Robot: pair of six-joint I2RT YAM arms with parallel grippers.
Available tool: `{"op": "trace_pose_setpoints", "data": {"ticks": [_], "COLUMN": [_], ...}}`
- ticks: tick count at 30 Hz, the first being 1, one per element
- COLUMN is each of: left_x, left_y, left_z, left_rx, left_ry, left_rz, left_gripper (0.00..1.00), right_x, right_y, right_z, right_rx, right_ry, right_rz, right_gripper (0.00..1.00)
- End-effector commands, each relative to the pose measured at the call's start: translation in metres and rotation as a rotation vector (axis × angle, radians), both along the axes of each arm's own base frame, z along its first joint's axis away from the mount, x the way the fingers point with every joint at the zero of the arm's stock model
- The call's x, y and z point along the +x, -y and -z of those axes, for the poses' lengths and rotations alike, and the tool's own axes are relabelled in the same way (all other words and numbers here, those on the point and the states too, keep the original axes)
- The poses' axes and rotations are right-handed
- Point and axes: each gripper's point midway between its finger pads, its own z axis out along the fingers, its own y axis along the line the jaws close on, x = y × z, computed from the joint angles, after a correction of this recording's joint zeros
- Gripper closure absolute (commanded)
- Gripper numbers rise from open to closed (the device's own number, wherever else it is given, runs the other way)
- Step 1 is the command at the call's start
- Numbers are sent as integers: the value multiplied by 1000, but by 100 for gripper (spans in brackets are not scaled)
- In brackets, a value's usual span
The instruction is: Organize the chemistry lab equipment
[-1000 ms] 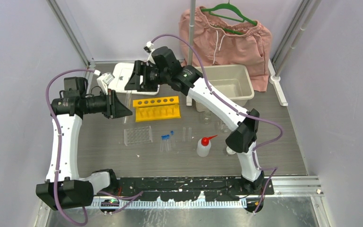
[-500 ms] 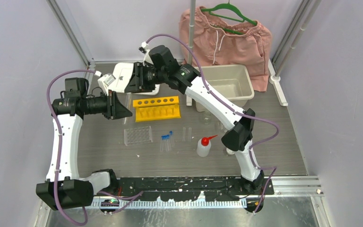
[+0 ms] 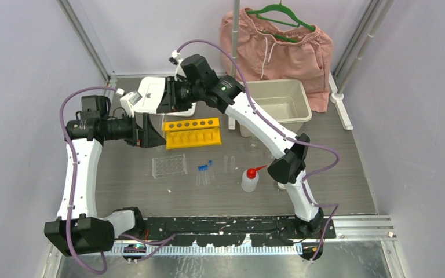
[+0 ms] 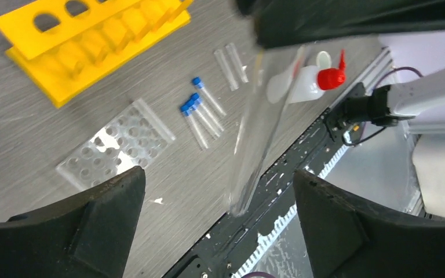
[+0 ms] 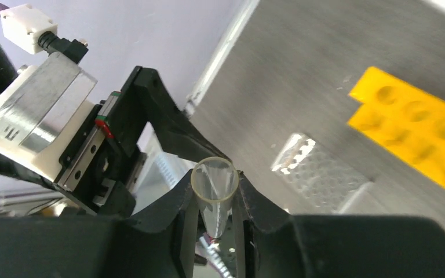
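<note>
A long clear tube [image 5: 215,202] stands pinched between my right gripper's fingers [image 5: 192,194], open mouth toward the camera. My right gripper [image 5: 215,180] is shut on it, raised at the back left above the yellow rack [image 3: 192,132]. In the left wrist view the same tube [image 4: 261,145] hangs between my left gripper's [image 4: 218,179] widely spread fingers without touching them. On the table lie a clear rack [image 3: 169,165], blue-capped tubes [image 3: 204,171], two clear tubes [image 3: 229,164] and a white squeeze bottle [image 3: 250,178] with a red nozzle.
A beige tub [image 3: 281,104] stands at the back right, its white lid [image 3: 150,92] at the back left under my right gripper. Pink shorts [image 3: 278,43] hang on a green hanger behind. Small glass beakers [image 3: 252,143] stand near the right arm.
My left gripper has sprung open and let go of the clear tube. My right gripper has closed on that tube and shifted slightly left.
</note>
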Motion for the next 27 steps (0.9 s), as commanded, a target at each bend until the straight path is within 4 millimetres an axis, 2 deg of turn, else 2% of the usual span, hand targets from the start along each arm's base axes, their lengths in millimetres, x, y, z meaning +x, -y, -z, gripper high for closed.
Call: {"op": "trace_pose_setpoints", "data": {"ticks": [1,5,7,9,10,17,21,27], "left_x": [21,27,29,29,29,22,17,13], "left_y": [-20,-35,-41,-47,-49,-64,-67,-67], "left_z": [4,12,14,18,20,30,33,33], "left_rx": [95,176,211,239,253,323,347,355], "left_ry": [-14,-76,-105,-130,-139,-196,-241,-256], "left_rz": [-119,-176,-196,-214,-220,-253,-242,-235], "left_gripper": [0,0,0,0,0,0,0,0], "right_x": [27,66,80,87,92,100,99,95], "right_y": [39,77,89,97,95,89,81,67], "right_z": [-32,-32,-33,-44,-56,-51,-30,-3], "right_rx": [-90,-243,-277,-256,-203,-146,-185,-203], "right_ry": [242,452,553,655,711,908,1008,1005], "right_rz": [126,303,367,413,446,561,585,562], "right_gripper": [92,97,99,99,99,99,99,99]}}
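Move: The yellow rack, where the right hand is taking its test tube, lies about 10 cm ahead of that hand, 7 cm to its right and 28 cm below. The clear well plate lies some 12 cm nearer the base than the rack and 7 cm to the left of it; the blue-capped tubes are 14 cm nearer and 5 cm to its right. From the left hand the rack is about 16 cm ahead, 8 cm right and 22 cm below. The test tube, still pinched in the right hand, travels about 9 cm forward, 6 or 7 cm right and nearly 5 cm down towards the rack, overshooting right before easing back left. The wrist swings the fingers from leftward-down to nearly level, forward-left, tipping up some 50 degrees. The left hand, already open around the tube, backs off left and down, rolling its left side up. ##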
